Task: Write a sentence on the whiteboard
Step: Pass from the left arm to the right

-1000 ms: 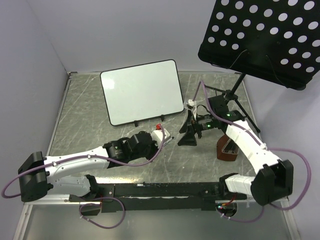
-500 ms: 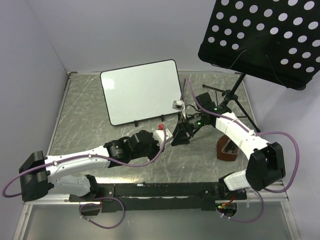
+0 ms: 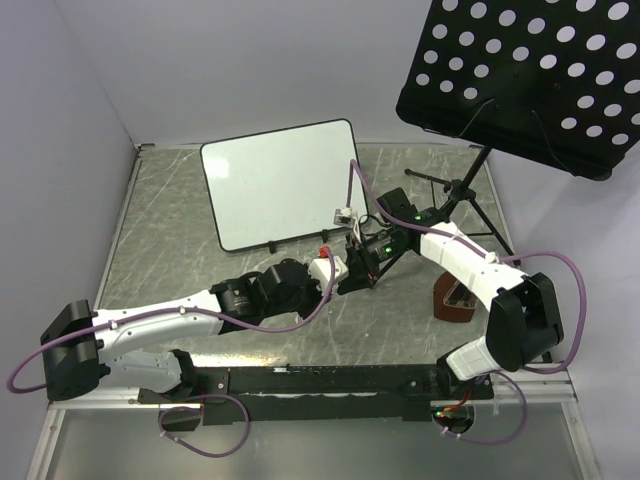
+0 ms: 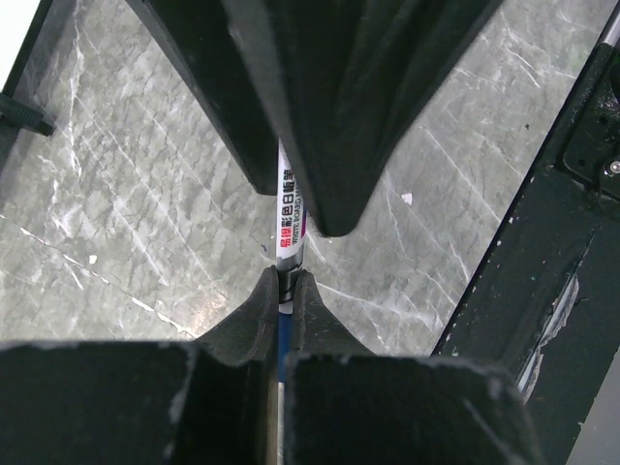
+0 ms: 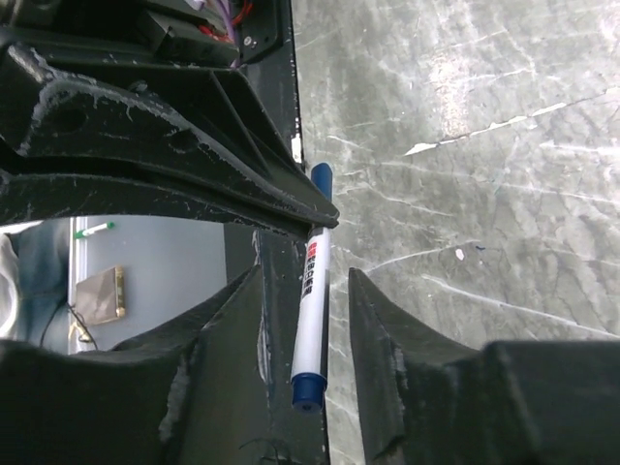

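Observation:
The whiteboard (image 3: 285, 183) lies propped at the back left of the table, and no sentence shows on its white face. My left gripper (image 4: 286, 281) is shut on a white marker (image 4: 291, 228) with blue ends, held well above the marble top. In the top view my left gripper (image 3: 333, 272) meets my right gripper (image 3: 350, 272) mid-table, below the board's lower right corner. My right gripper (image 5: 305, 281) straddles the free end of the marker (image 5: 312, 310). Its jaws stand part-way open, the marker close to one finger and a gap at the other.
A black perforated music-stand panel (image 3: 520, 80) overhangs the back right, and its tripod legs (image 3: 460, 195) stand on the table. A brown object (image 3: 455, 300) sits by the right arm. A black rail (image 3: 320, 380) runs along the near edge.
My right arm has swung left to the left gripper. Its jaws have narrowed from wide open to either side of the marker. The left arm has barely moved.

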You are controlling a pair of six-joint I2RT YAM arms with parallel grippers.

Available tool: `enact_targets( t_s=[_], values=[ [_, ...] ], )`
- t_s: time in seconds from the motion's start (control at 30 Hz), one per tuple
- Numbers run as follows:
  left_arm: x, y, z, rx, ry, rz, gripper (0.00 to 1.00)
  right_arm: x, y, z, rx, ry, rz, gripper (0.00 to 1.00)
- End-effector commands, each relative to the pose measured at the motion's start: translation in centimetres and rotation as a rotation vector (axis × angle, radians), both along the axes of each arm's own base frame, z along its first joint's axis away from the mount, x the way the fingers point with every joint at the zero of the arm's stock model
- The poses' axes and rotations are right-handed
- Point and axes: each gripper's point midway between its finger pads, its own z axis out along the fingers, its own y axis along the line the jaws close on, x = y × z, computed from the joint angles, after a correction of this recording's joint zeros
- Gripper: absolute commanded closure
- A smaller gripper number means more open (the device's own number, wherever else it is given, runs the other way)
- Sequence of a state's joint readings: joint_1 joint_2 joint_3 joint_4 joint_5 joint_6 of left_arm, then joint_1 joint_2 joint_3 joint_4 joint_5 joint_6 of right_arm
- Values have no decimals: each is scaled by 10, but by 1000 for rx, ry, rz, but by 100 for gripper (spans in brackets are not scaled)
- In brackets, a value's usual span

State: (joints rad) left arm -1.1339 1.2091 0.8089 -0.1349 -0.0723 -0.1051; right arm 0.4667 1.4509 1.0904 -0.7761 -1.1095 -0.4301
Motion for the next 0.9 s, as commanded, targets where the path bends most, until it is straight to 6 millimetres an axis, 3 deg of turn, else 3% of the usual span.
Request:
enact_targets(
  t_s=[0.0,0.17,0.27,0.3,0.4,0.5,0.57,0.6,0.63,0.67,0.73,0.77,0.8,0.87],
  values=[
    [4,-16,25,-67,-33,-16,99,8,7,12,14,-40,9,59],
    [3,-18,27,-78,-32,-18,99,8,9,10,6,-41,11,71],
    [5,-17,28,-81,-33,-8,99,7,9,8,3,-36,16,85],
    [5,-16,29,-84,-33,-5,99,6,9,8,1,-39,17,97],
    [5,-15,31,-99,-30,12,98,7,7,9,-2,-59,12,100],
    [3,-9,37,-148,-8,51,64,9,4,19,4,-101,2,100],
    [-4,-4,56,-232,-8,44,30,7,-2,29,25,-118,3,100],
    [-8,2,48,-245,16,50,22,8,-5,34,49,-127,2,100],
    [-14,10,62,-304,12,43,10,4,-9,37,54,-118,5,100],
    [-14,16,59,-328,21,50,7,3,-11,43,75,-141,17,100],
    [-21,28,74,-417,41,40,2,2,-15,48,100,-134,13,100],
    [-18,36,68,-430,47,59,1,0,-18,50,104,-133,16,100],
    [-22,41,79,-483,55,50,1,-1,-18,51,109,-134,20,100],
    [-25,45,80,-520,60,40,0,-4,-19,54,118,-127,24,100]
  ],
)
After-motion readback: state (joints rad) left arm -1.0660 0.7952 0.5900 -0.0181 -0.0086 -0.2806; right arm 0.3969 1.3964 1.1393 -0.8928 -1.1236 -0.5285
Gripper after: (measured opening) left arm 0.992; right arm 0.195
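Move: My left hand grips the marker just behind its blue cap; my right hand's fingers straddle the tail end, roughly 5 cm right of the left hand and 2 cm farther out, near level with it. The marker's middle lies about 3 cm left of my right hand and 1 cm back. From that right hand, the whiteboard's middle is some 28 cm ahead and 14 cm left, a little lower, and the stand's leg tip 5 cm ahead, 8 cm right, on the table. I close my half-open right fingers on the marker's barrel near its tail, almost in place. Only then do I open my left fingers wide, let go at the cap end and draw the left hand up and left, about 7 cm away, tipping its fingertips up some 20 degrees. My right hand keeps its pinch and lifts about 3 cm, easing 2 cm right. ##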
